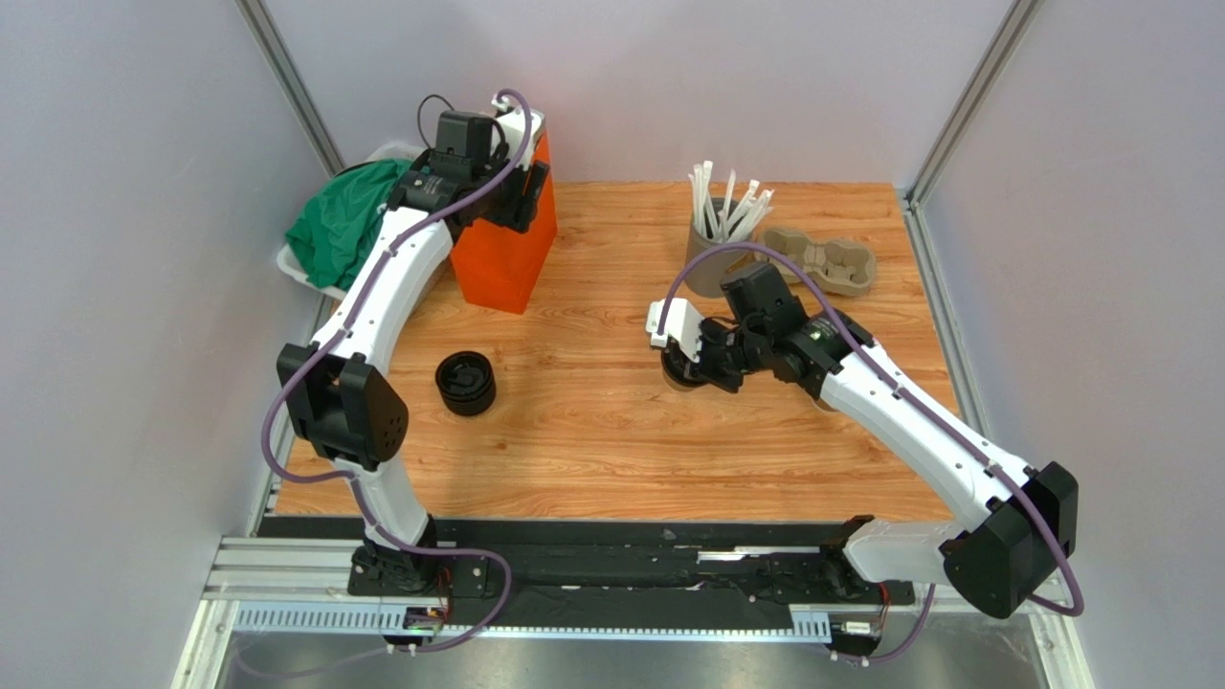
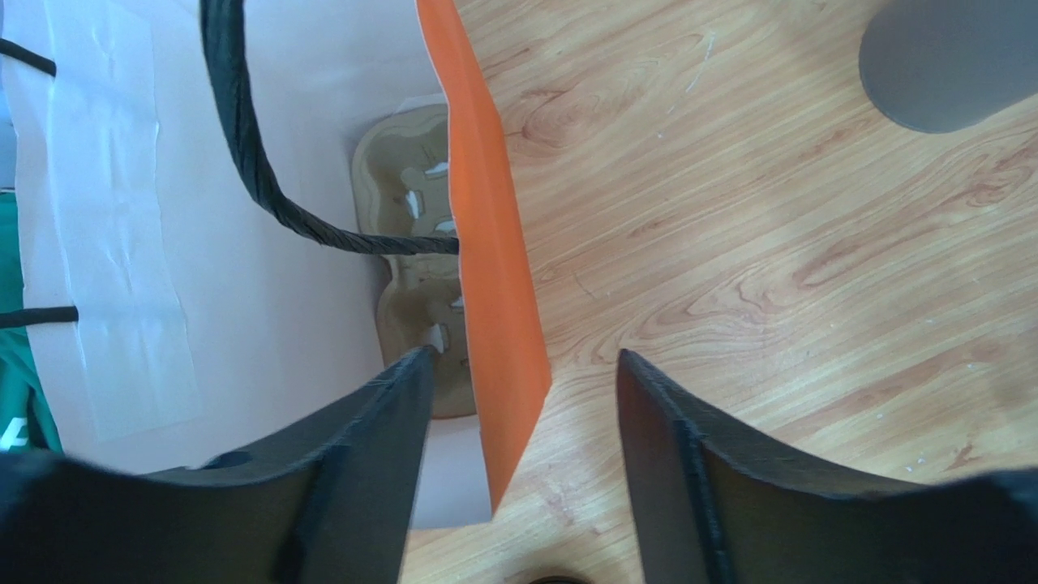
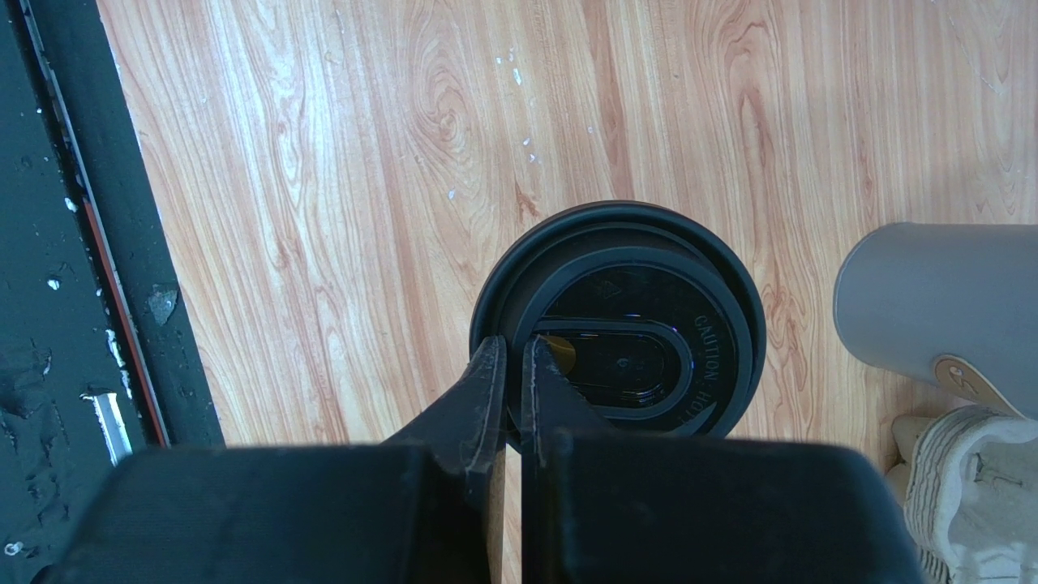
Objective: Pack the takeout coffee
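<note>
The takeout coffee's black lid (image 3: 634, 326) fills the middle of the right wrist view; the cup under it is hidden there. My right gripper (image 3: 513, 365) is shut on the lid's near-left rim. From above, that gripper (image 1: 687, 359) sits over the lidded cup (image 1: 682, 376) at mid-table. My left gripper (image 2: 524, 365) is open and straddles the orange bag's wall (image 2: 494, 280), one finger inside the bag and one outside. In the top view the left gripper (image 1: 526, 175) is at the top of the orange bag (image 1: 501, 266).
A cardboard cup carrier (image 2: 408, 243) lies inside the bag. A grey cup of white straws (image 1: 715, 237) and another carrier (image 1: 823, 261) stand at the back. A black lid stack (image 1: 465, 383) sits left of centre. Green cloth (image 1: 342, 223) fills a bin at the far left.
</note>
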`<action>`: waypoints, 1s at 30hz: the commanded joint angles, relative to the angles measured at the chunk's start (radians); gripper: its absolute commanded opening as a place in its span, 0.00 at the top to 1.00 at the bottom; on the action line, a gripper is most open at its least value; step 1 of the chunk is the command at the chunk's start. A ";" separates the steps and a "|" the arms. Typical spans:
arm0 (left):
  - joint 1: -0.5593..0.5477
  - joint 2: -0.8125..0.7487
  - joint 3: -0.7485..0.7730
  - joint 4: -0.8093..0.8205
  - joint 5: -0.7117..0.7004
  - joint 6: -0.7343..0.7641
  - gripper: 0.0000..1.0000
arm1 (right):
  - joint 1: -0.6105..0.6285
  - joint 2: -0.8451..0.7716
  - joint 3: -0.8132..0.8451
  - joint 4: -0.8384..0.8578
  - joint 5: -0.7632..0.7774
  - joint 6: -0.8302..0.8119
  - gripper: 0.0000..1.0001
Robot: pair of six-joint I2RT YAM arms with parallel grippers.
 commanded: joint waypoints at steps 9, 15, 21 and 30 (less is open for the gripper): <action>0.017 0.012 0.046 -0.003 0.081 0.040 0.68 | 0.002 -0.044 0.006 0.044 0.022 0.004 1.00; 0.017 -0.008 0.040 -0.046 0.213 0.089 0.75 | -0.003 -0.067 0.032 0.044 0.074 0.017 1.00; 0.016 -0.056 0.006 -0.106 0.337 0.147 0.76 | -0.062 -0.092 0.124 0.021 0.097 0.023 1.00; -0.003 -0.165 -0.091 -0.184 0.517 0.229 0.76 | -0.174 -0.067 0.363 -0.032 0.131 -0.006 1.00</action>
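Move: Between the left hand's half-open fingers stands the right-hand rim of the takeout bag; the bag's middle lies about 2 cm ahead, 4 cm left and 9 cm below. The cup holder on its floor is some 16 cm down; the lid stack is 21 cm back and 8 cm left. From the right hand, already pinching the lidded cup, the bag is about 24 cm ahead and 27 cm left; the stick canister is 21 cm ahead, 5 cm right. Closing on the bag's rim almost in place, the left hand pinches the wall, then drags it back about 6 cm and 4 cm right, turning some 20 degrees clockwise. After waiting at first, the right hand raises the cup by its rim, speeding up to about 11 cm, while going 6 cm forward and 4 cm right past nothing it touches, fingers tipping up and turning clockwise. ##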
